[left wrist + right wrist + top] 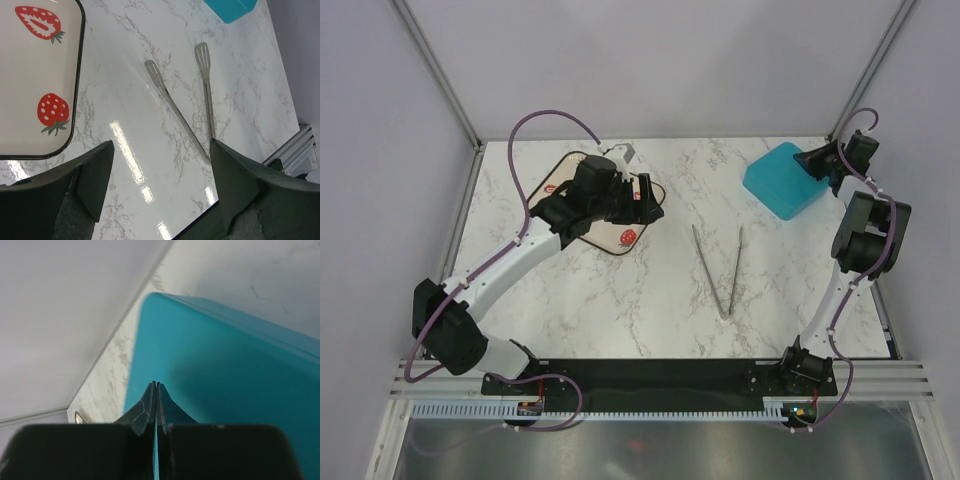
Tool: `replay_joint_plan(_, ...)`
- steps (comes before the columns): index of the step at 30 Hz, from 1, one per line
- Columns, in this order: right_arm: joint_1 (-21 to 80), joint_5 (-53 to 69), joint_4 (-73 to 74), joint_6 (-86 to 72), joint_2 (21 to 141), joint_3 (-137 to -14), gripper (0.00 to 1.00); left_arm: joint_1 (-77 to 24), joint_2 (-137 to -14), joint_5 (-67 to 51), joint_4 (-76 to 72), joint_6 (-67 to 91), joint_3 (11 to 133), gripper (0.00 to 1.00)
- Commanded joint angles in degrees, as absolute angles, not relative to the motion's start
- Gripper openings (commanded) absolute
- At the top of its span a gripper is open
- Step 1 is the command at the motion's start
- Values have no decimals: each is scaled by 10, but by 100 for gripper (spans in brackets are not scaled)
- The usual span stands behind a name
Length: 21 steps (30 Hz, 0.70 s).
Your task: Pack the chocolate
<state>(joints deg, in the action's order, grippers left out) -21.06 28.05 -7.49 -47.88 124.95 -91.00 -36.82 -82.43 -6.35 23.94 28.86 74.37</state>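
Observation:
No chocolate pieces show in any view. A cream tray [617, 243] with a black rim and red strawberry prints lies at the back left; the left arm hides most of it. My left gripper [646, 200] hovers at the tray's right edge, open and empty; its wrist view [161, 150] shows bare marble between the jaws and the tray [30, 75] at upper left. My right gripper [818, 160] is shut at the right edge of a teal box [780, 180]. In the right wrist view [155, 384] the jaws meet over the teal surface [225, 380].
Metal tongs [718, 265] lie on the marble between the tray and the teal box, also in the left wrist view [204, 60]. Walls close the table at the back and sides.

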Motion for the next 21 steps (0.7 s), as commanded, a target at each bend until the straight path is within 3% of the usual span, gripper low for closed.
replay_joint_plan(1, -207, 284, -113, -485, 1295, -902, 0, -366, -810, -53, 238, 274, 732, 85)
replay_joint_plan(9, -201, 324, -107, -469, 1287, -936, 0, -366, -815, -69, 247, 263, 737, 86)
replay_joint_plan(13, -186, 354, -187, -532, 1283, -978, 0, -366, -816, -62, 246, 265, 737, 86)
replay_joint_plan(16, -185, 350, -271, -605, 1283, -975, 0, -366, -826, -63, 246, 265, 744, 86)
replay_joint_plan(21, -191, 305, -266, -606, 1309, -934, 0, -366, -838, -63, 246, 265, 749, 86)
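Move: Over the far right part of the blue lid, the right hand has the lid's middle about 5 cm back, 2 cm to its left and some 6 cm below. The tongs' middle lies roughly 28 cm back, 22 cm to its left, on the table; the strawberry tray is about 10 cm back and 52 cm to its left. From the left hand the lid is some 20 cm ahead, 34 cm to the right and 18 cm lower. Dipping about 4 cm with its fingers still shut, the right hand goes down to the lid's far right part and lingers low there. It then climbs some 8 cm, drawing forward about 4 cm and slightly left towards the lid's far corner, the hand tilting up by some 10 degrees. The left hand, empty and open, sinks about 2 cm. ##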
